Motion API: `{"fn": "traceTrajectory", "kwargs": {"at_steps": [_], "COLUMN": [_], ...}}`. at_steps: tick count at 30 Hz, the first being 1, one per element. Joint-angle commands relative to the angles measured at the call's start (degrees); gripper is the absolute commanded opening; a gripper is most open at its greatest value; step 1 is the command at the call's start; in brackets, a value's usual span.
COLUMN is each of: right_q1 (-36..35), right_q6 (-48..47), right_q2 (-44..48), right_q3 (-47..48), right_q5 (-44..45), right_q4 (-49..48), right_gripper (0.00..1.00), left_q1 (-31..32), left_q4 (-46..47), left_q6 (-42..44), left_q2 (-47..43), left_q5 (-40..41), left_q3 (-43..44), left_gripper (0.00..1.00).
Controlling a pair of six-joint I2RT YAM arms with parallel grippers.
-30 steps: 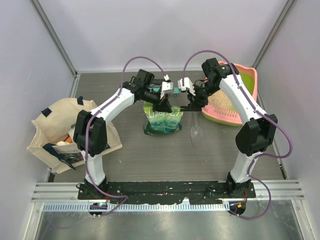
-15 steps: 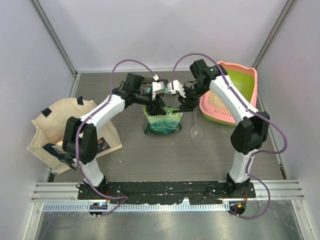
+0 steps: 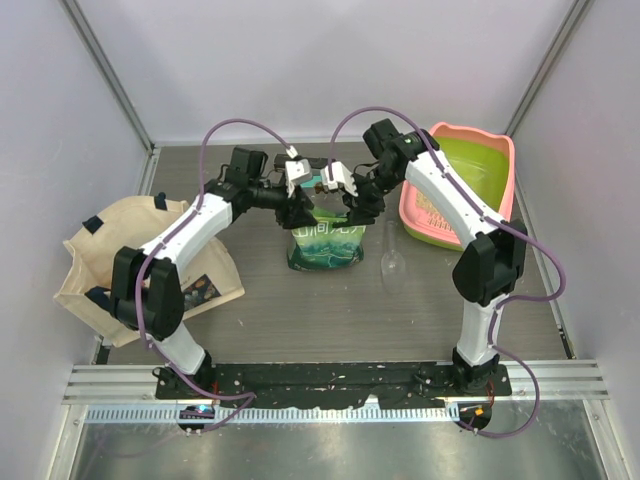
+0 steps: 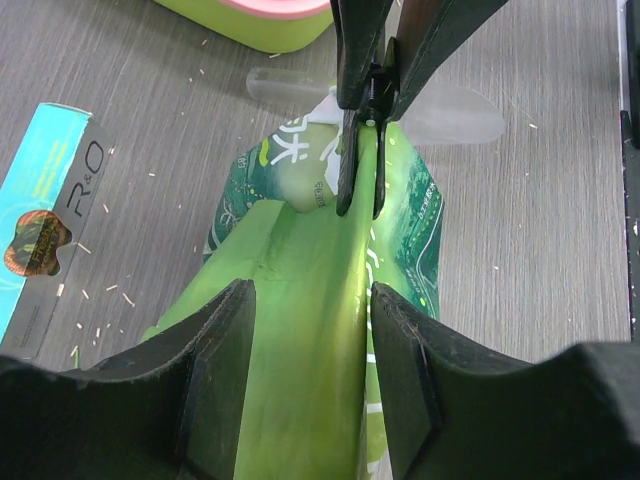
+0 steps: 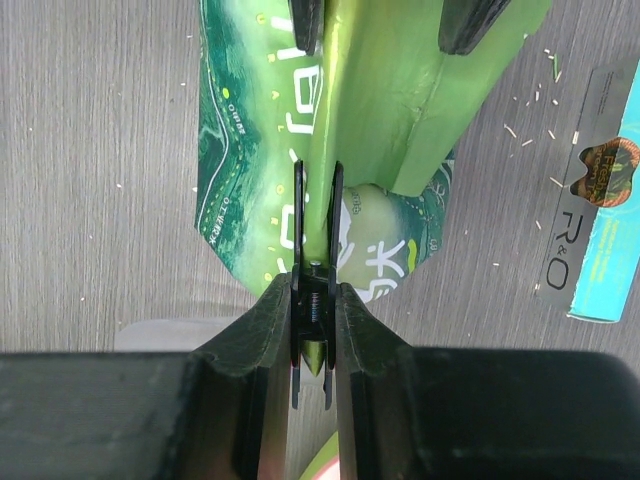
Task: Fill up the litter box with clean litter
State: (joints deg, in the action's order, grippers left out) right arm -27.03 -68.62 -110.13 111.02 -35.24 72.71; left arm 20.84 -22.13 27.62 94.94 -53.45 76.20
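The litter box (image 3: 497,160), pink rim and lime basin, sits at the back right with pale clean litter (image 3: 428,208) in its near end. A green printed bag (image 3: 325,243) stands mid-table. My right gripper (image 3: 352,207) (image 5: 313,285) is shut on a black spring clip (image 5: 313,225) that pinches the bag's top edge. My left gripper (image 3: 305,205) (image 4: 310,300) faces it from the other side, jaws apart astride the bag's folded lime-green top (image 4: 300,330). In the left wrist view the clip (image 4: 362,150) and a corner of the litter box (image 4: 250,20) show ahead.
A clear plastic scoop (image 3: 392,265) (image 4: 450,110) lies right of the bag. A teal carton (image 4: 45,225) (image 5: 600,230) lies behind the bag, with small chips scattered around it. A beige tote bag (image 3: 120,260) rests at the left edge. Walls close in on three sides.
Both arms have swung left, away from the litter box, staying at about the same height over the bag's top. The left gripper's jaws have opened. The right gripper stays shut.
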Motion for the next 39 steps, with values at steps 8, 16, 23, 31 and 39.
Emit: {"fn": "traceTrajectory", "kwargs": {"at_steps": [8, 16, 23, 31, 39], "right_q1": [-1.5, -1.3, -1.0, -0.9, 0.9], "right_q6": [7.8, 10.5, 12.9, 21.1, 34.2], "right_q2": [-1.3, -1.7, 0.7, 7.1, 11.8], "right_q3": [-1.5, -3.2, -6.5, -9.0, -8.5], "right_q5": [-6.7, -7.6, -6.1, -0.4, 4.9], "right_q4": [-2.8, -5.4, -9.6, -18.1, -24.9], "right_gripper": [0.02, 0.02, 0.39, 0.61, 0.64], "left_q1": [-0.4, -0.7, -0.9, -1.3, -2.3], "left_q4": [-1.2, -1.2, -0.3, -0.5, 1.9], "left_q6": [0.3, 0.2, -0.5, -2.0, -6.7], "left_q2": [-4.1, -5.3, -6.4, -8.4, -10.7], "left_q5": [1.2, 2.5, 3.5, 6.2, 15.0], "left_q3": [-0.8, -1.3, -2.6, -2.6, -2.6], "left_gripper": [0.53, 0.53, 0.55, 0.58, 1.00]}}
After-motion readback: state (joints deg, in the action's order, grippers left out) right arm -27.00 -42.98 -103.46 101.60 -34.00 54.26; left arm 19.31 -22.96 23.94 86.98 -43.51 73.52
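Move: The black clip is already in the right fingers, its jaws straddling the folded rim of the green litter bag. The rim's middle lies about 4 cm left of that hand and 2 cm lower. From the same hand, the blue box is some 9 cm ahead and 5 cm left, and the clear scoop 6 cm back and 11 cm right, both about 17 cm lower. The rim's middle is roughly 4 cm to the left hand's right, 2 cm below. Leftward, slowly, the right hand takes the clip nearly 2 cm farther along the bag's rim, tilting slightly. Then its fingers open and let go of the clip while the hand dips briefly, before it rises some 5 cm clear, drifting forward and turning about 20 degrees clockwise. The half-open left hand backs off left and up from the rim and spreads its fingers wide. ##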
